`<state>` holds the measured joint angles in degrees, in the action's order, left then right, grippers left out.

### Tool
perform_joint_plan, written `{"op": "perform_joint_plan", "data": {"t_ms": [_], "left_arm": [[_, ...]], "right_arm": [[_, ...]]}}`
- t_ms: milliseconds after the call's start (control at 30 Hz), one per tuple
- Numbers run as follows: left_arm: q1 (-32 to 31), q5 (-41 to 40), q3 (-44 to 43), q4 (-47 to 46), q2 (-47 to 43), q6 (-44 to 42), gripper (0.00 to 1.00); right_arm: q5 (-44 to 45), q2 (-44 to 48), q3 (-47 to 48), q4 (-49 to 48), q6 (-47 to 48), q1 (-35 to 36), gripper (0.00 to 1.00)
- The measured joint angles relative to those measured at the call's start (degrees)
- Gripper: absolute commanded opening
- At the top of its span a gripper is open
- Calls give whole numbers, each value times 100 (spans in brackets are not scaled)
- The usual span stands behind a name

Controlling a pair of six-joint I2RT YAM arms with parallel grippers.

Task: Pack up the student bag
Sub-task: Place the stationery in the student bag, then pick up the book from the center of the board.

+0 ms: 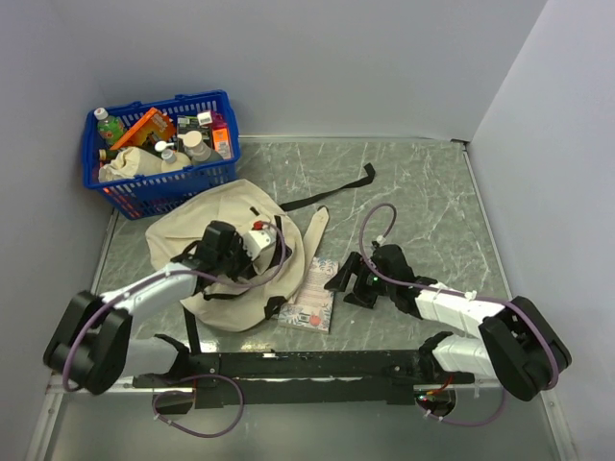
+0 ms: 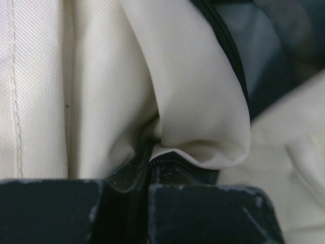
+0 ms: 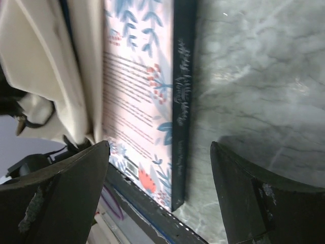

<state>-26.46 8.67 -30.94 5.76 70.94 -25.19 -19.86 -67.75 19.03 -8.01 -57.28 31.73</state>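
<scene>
The student bag (image 1: 178, 235), cream fabric with black straps, lies slumped left of centre on the table. My left gripper (image 1: 229, 252) sits on top of it. In the left wrist view, that gripper (image 2: 147, 168) is shut on the bag's dark zip edge, with a fold of cream cloth (image 2: 198, 101) bulging above the jaws. A pink floral book (image 1: 309, 305) with a dark spine lies flat just right of the bag. My right gripper (image 1: 342, 279) stands open beside it. In the right wrist view, its fingers straddle the book's near corner (image 3: 144, 101) without touching it, and the bag (image 3: 45, 76) shows to the left.
A blue plastic basket (image 1: 159, 187) full of bottles and packets stands at the back left against the wall. A long black strap (image 1: 332, 195) trails from the bag across the marble table (image 1: 432, 211). The arms' black base rail (image 1: 307, 365) runs along the near edge.
</scene>
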Motion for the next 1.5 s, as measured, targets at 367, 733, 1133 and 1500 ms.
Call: {"op": "perform_joint_plan", "data": {"t_ms": [367, 733, 1133, 1500], "left_arm": [[-256, -671, -1049, 103, 1279, 39, 1], [-498, -1222, -1248, 186, 1456, -455, 1], [-1235, -1259, -1268, 645, 1259, -20, 1], [-1451, -1137, -1613, 920, 1519, 507, 1]], "right_arm": [[-496, -1250, 459, -717, -321, 275, 88], [-970, -1687, 597, -1272, -892, 433, 87], [-691, -1362, 1145, -551, -752, 590, 85], [-623, -1178, 1318, -490, -605, 752, 82]]}}
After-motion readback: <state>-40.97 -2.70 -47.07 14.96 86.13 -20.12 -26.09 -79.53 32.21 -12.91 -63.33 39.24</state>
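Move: The floral book lies half under the bag's edge. Its middle is about 7 cm to the right hand's left and 1 cm back, some 3 cm below, with its spine just left of the open fingers. The bag's loose flap stands about 10 cm ahead and 6 cm left of that hand, the student bag's middle some 8 cm ahead and 25 cm left. From the left hand, already shut on the bag's zip edge, the book is about 14 cm right and 8 cm back. The right hand's open fingers come against the book's spine, one catching at its lower edge; the hand travels about 6 cm left, pauses, then rises some 4 cm while edging farther left, lifting at that spine. The left hand keeps its pinch on the zip edge, carries it 5 cm forward, then swings it back and about 5 cm right towards the book. ##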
